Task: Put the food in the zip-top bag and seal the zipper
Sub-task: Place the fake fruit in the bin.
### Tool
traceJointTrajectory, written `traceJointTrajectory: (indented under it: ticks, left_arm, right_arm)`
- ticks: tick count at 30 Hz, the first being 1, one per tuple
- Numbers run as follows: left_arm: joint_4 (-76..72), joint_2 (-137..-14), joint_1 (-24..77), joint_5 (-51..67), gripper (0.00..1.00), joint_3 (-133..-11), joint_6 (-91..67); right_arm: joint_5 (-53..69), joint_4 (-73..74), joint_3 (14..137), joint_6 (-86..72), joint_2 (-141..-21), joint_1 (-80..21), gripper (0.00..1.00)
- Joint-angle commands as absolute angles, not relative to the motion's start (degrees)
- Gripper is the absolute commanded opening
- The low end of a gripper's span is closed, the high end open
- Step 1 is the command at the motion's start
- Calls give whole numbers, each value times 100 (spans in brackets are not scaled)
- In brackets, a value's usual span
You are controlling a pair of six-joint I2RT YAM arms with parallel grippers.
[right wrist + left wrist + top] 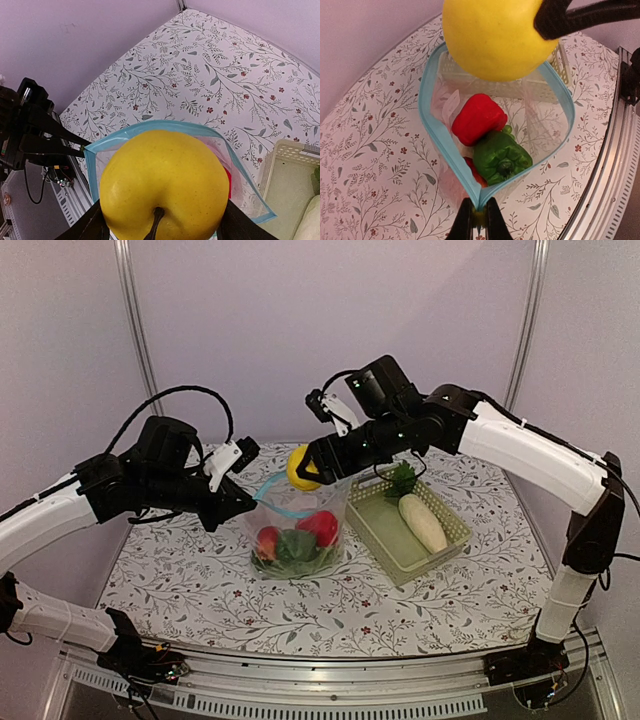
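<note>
The see-through zip-top bag (297,532) stands upright in the middle of the table with its mouth wide. Its light-blue zipper (432,120) forms an open loop. My left gripper (479,220) is shut on the near corner of that zipper strip. Inside the bag lie a red piece (477,117) and a green piece (501,157), with more red beneath. My right gripper (162,220) is shut on the yellow apple (162,190), which hangs just above the bag's mouth (300,468). The white radish (423,522) and a green leafy piece (402,480) lie in the basket.
The pale green lattice basket (455,530) sits directly right of the bag, almost touching it. A floral cloth (180,580) covers the table. The metal rail (615,150) runs along the near edge. Purple walls close in behind.
</note>
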State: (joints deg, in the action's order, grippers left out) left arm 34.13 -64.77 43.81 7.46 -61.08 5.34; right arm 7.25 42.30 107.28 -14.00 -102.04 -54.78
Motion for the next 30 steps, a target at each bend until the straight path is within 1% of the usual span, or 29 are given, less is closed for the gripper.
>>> traceJointTrajectory:
  ticks: [1, 4, 8, 14, 17, 19, 21, 23, 25, 30]
  left_arm:
    - [3284, -6409, 4326, 789, 0, -6101, 539]
    - [3287, -6407, 4324, 782, 0, -6100, 534]
    - [3295, -6405, 4324, 781, 0, -6100, 536]
    - [3294, -6407, 4324, 771, 0, -6100, 528]
    - [3294, -6407, 4324, 772, 0, -6100, 527]
    - [3289, -6407, 4324, 773, 0, -6100, 527]
    - [3295, -6421, 4327, 773, 0, -6100, 521]
    - [3287, -6417, 4324, 773, 0, -6098, 519]
    - [3285, -6416, 4325, 773, 0, -6100, 519]
    - [3291, -6425, 4324, 773, 0, -6108, 519]
  right_arm:
    - [439, 4968, 11209, -1053, -10748, -5633, 68]
    - [172, 5341, 11487, -1015, -11031, -5671, 68]
    - [-576, 5889, 11941, -1101, -11446, -5678, 69]
    - [-953, 6212, 12242, -1182, -11709, -5694, 69]
    - [-1157, 6315, 12279, -1198, -11754, -5688, 73]
    - [-1103, 6317, 12281, -1189, -11766, -5694, 74]
    - [-1029, 6319, 12287, -1182, -11788, -5686, 76]
    - [-1005, 6319, 12291, -1184, -11803, -5688, 80]
    - [-994, 6292, 12287, -1186, -11799, -5690, 86]
    - [-965, 6078, 12183, -1178, -11607, -5692, 92]
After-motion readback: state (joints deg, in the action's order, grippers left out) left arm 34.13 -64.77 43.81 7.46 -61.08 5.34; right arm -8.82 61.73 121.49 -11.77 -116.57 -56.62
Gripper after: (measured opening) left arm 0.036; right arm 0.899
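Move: The right hand, holding the yellow fruit, has the bag's open mouth about 7 cm below and 3 cm ahead. Inside the bag, the red pepper lies some 7 cm ahead, 3 cm right and 17 cm down; the basket's middle is roughly 11 cm ahead, 22 cm right and 19 cm down. From the left hand, which pinches the bag's rim, the mouth's middle is about 6 cm ahead and 10 cm right, nearly level. The right hand sinks 8 cm to the bag mouth, tips steeper, then opens and releases the yellow fruit. ##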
